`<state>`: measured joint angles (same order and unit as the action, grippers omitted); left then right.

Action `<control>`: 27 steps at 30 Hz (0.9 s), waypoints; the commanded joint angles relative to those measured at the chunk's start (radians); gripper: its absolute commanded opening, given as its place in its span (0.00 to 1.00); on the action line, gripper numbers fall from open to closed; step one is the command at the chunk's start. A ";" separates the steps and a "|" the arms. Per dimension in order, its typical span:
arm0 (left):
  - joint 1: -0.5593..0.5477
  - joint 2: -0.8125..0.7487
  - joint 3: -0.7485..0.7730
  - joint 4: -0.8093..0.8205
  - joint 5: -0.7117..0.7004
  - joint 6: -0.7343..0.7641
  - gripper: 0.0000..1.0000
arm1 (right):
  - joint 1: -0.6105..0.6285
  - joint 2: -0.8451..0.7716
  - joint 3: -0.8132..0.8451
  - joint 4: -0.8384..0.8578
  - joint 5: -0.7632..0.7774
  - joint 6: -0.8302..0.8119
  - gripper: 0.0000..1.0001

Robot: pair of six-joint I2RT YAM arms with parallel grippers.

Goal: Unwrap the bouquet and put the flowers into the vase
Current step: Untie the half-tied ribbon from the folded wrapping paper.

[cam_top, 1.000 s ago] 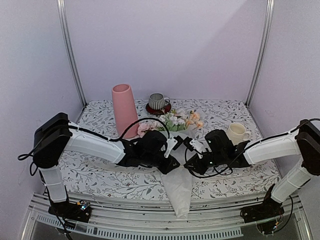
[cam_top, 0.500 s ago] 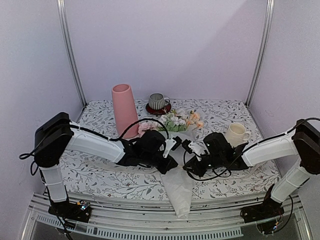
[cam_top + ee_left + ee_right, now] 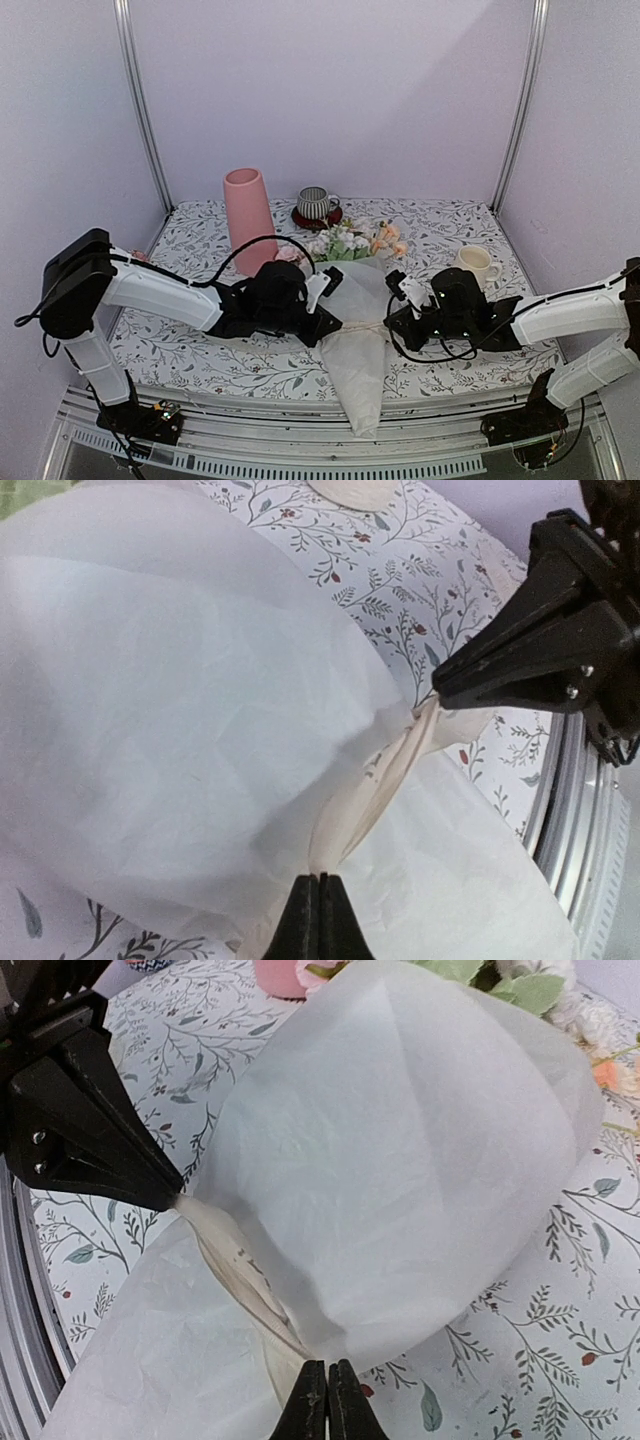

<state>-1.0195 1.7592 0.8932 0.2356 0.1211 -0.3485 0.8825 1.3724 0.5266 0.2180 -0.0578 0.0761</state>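
Note:
The bouquet (image 3: 357, 300) lies mid-table, a white paper cone with its narrow end over the front edge. The flowers (image 3: 352, 241) show pink, peach and white at its far end. A cream ribbon (image 3: 360, 327) stretches taut across the cone's waist. My left gripper (image 3: 322, 335) is shut on the ribbon's left end (image 3: 385, 780), jaws pressed together (image 3: 322, 878). On the other side my right gripper (image 3: 392, 322) is shut on the right end (image 3: 235, 1260), its tips (image 3: 327, 1364) closed. The tall pink vase (image 3: 248, 216) stands upright at the back left, apart from both arms.
A grey striped mug (image 3: 317, 203) sits on a red coaster at the back centre. A cream mug (image 3: 475, 265) stands just behind my right arm. The table's metal front rail (image 3: 300, 415) runs under the cone's tip. Side walls close in left and right.
Both grippers have closed on the ribbon ends and drawn apart, left going left and right going right. The ribbon is now pulled into a straight strand.

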 commanded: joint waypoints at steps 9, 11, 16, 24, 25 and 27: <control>0.015 -0.067 -0.074 0.064 -0.026 -0.035 0.00 | 0.003 -0.095 -0.054 -0.002 0.105 0.097 0.05; 0.016 -0.071 -0.082 0.067 -0.030 -0.038 0.00 | 0.003 -0.096 -0.057 -0.008 0.091 0.099 0.07; 0.015 -0.074 -0.091 0.067 -0.032 -0.043 0.00 | 0.003 -0.098 -0.056 -0.021 0.078 0.095 0.17; 0.016 -0.072 -0.086 0.076 -0.023 -0.044 0.00 | 0.011 -0.074 0.016 -0.059 -0.040 0.009 0.26; 0.016 -0.073 -0.086 0.078 -0.027 -0.045 0.00 | 0.014 -0.073 0.022 -0.060 -0.041 -0.002 0.25; 0.015 -0.076 -0.086 0.082 -0.031 -0.048 0.00 | 0.016 -0.073 0.030 -0.059 -0.052 -0.015 0.25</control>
<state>-1.0157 1.7107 0.8154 0.2829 0.0963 -0.3897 0.8856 1.2961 0.5137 0.1711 -0.0631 0.1093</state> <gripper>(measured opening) 0.007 0.253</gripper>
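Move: The left fingers still grip one side of the ribbon, whose middle lies about 5 cm to their right, level ahead and about 1 cm below. The right fingers still hold its other side, with the middle some 5 cm to their left. From the left hand, the flowers are about 23 cm ahead and 3 cm right, the pink vase roughly 21 cm ahead and 20 cm left. The beige mug is some 19 cm ahead and 23 cm right of the right hand. Outward in opposite directions, the hands pull on the ribbon: the left goes about 1.5 cm left and then holds with fingers shut, while the right goes nearly 2 cm right and 1 cm up, turning slightly clockwise. There the right fingers open part way and let go of the ribbon, then ease back left a little over 1 cm and about 1 cm towards the base, turning back. ##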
